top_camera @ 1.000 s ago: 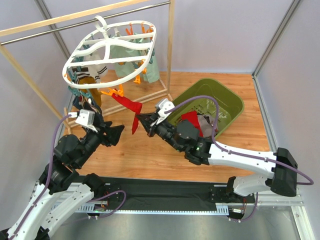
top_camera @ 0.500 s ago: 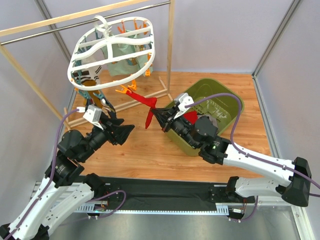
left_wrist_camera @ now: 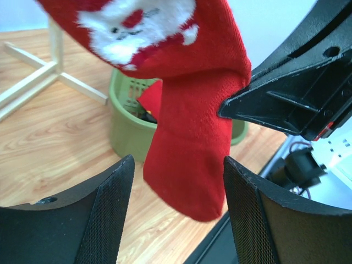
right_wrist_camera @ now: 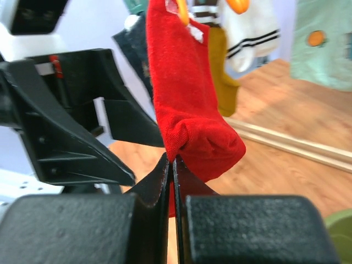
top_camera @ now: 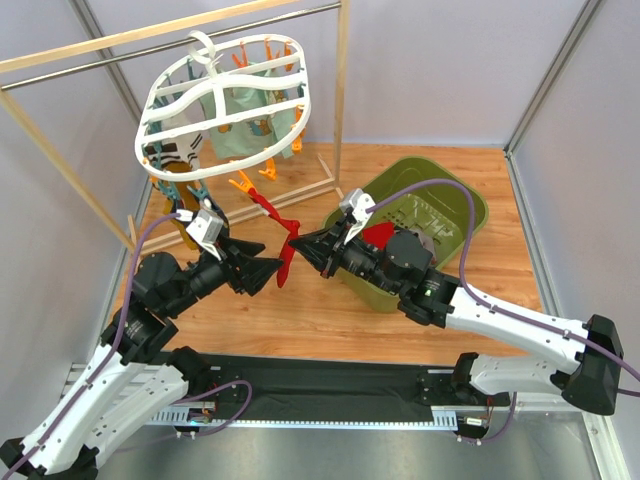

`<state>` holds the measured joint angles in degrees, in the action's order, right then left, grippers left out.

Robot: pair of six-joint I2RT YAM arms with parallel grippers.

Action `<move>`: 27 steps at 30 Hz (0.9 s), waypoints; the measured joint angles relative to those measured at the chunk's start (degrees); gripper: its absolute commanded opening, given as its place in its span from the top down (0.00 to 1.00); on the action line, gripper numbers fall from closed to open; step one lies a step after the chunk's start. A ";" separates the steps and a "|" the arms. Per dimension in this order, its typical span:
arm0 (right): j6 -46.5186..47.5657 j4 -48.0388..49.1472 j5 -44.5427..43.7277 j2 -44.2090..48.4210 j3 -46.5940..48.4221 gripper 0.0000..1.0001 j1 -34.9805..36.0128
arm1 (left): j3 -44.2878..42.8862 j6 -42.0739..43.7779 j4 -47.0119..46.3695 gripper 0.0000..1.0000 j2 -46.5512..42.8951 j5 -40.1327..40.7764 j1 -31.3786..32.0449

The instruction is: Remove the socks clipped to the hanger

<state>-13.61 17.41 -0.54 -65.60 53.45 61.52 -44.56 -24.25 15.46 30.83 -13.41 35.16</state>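
The white oval hanger [top_camera: 209, 66] hangs tilted from the rail. Mint [top_camera: 245, 125] and striped [top_camera: 180, 155] socks are clipped under it. A red sock [top_camera: 284, 243] stretches down from an orange clip [top_camera: 243, 186]. My right gripper [top_camera: 300, 243] is shut on the sock's lower part, which bunches at its closed tips [right_wrist_camera: 171, 165]. My left gripper [top_camera: 272, 268] stands open just left of it. In the left wrist view the red sock [left_wrist_camera: 192, 143] hangs between the wide-apart fingers of that gripper [left_wrist_camera: 179, 220] without touching them.
A green basket [top_camera: 455, 215] on the wooden floor at the right holds a red sock [top_camera: 378, 235] and grey ones. A wooden and metal rail frame [top_camera: 340, 90] carries the hanger. Mustard [right_wrist_camera: 223, 66] and white striped [right_wrist_camera: 256, 27] socks hang behind the red one.
The hanger has barely moved. My right gripper moved right, then slightly back left, keeping hold of the red sock. My left gripper advanced right until its open fingers flank the sock.
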 measured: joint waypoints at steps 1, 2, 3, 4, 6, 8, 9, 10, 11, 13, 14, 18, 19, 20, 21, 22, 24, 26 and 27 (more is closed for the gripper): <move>-0.85 0.37 1.09 -0.11 0.00 1.00 0.00 | 0.22 0.07 -0.15 0.27 0.02 -0.79 0.00; -1.73 0.81 1.97 -0.24 0.02 1.00 0.00 | 0.37 0.09 -0.24 0.27 0.04 -1.38 0.00; -2.58 1.29 2.80 -0.35 0.02 1.00 0.00 | 0.59 0.13 -0.39 0.27 0.04 -2.05 -0.02; -3.28 1.75 3.48 -0.46 0.02 1.00 0.00 | 0.74 0.15 -0.52 0.27 0.04 -2.54 0.00; -4.70 2.95 4.57 -0.79 0.04 1.00 0.00 | 1.14 0.13 -0.74 0.27 0.04 -3.30 0.00; -6.10 3.78 5.66 -1.05 0.07 1.00 0.00 | 1.53 0.13 -0.81 0.31 0.00 -3.80 -0.02; -6.78 4.15 6.19 -1.16 0.07 1.00 0.00 | 1.70 0.11 -0.90 0.36 -0.02 -4.00 0.00; -7.50 4.68 6.62 -1.31 0.07 1.00 0.00 | 1.92 0.09 -1.05 0.43 -0.11 -4.22 0.00; -8.13 5.31 7.08 -1.51 0.07 1.00 0.00 | 2.12 0.04 -1.16 0.63 -0.24 -4.39 0.00; -9.11 5.97 7.78 -1.88 0.07 0.97 0.00 | 2.27 -0.31 -1.22 0.88 -0.44 -4.61 0.00; -9.40 5.97 8.15 -2.12 0.09 0.91 0.00 | 2.27 -0.22 -1.29 1.00 -0.52 -4.76 0.00; -9.55 2.69 7.98 -3.63 2.40 0.65 0.00 | 2.29 0.02 -1.18 1.00 -0.83 -5.16 0.00; -9.20 0.85 7.54 -4.04 3.76 0.63 0.00 | 2.29 -0.02 -1.18 1.00 -1.01 -5.16 0.00; -8.85 -1.68 6.97 -4.55 5.66 0.61 0.00 | 2.36 -0.09 -1.18 1.00 -1.27 -5.18 0.00; -8.41 -3.98 6.32 -4.98 7.72 0.58 0.00 | 2.56 -0.15 -1.31 1.00 -1.75 -5.20 -0.02; -7.85 -5.92 5.73 -5.33 9.73 0.56 0.00 | 2.82 -0.31 -1.33 1.00 -2.32 -5.18 0.00; -6.54 -9.75 4.90 -5.92 13.79 0.51 0.00 | 3.23 -0.37 -1.42 1.00 -3.17 -5.16 0.00; -4.90 -12.33 4.17 -6.73 17.92 0.49 0.00 | 3.39 -0.39 -1.42 1.00 -3.67 -5.11 0.00; -3.78 -13.44 3.96 -7.43 20.37 0.46 0.00 | 3.48 -0.39 -1.46 1.00 -3.74 -5.11 0.00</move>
<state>-17.39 3.97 3.42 -73.03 73.82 61.52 -41.08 -24.64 14.00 27.09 -18.52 35.16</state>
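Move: The foot of the red sock hangs right between the left gripper's open fingers, about 2 cm ahead and 2 cm to the right. The right gripper, still pinching the sock, is some 5 cm ahead, 5 cm right and 4 cm above the left hand. From the right hand, the orange clip holding the cuff is about 6 cm ahead, 9 cm left and 10 cm up; an empty orange clip is roughly 8 cm ahead, 5 cm left and just as high. Ease the left gripper down, back and right by about 1 cm and shut it fully to pinch the sock's foot, then draw it slightly farther back. Meanwhile bring the right gripper some 3 cm back and left, still pinching; once the left is shutting, open the right about halfway to let the sock go and raise it 5 cm or so, coming forward again, towards the cuff clip. ##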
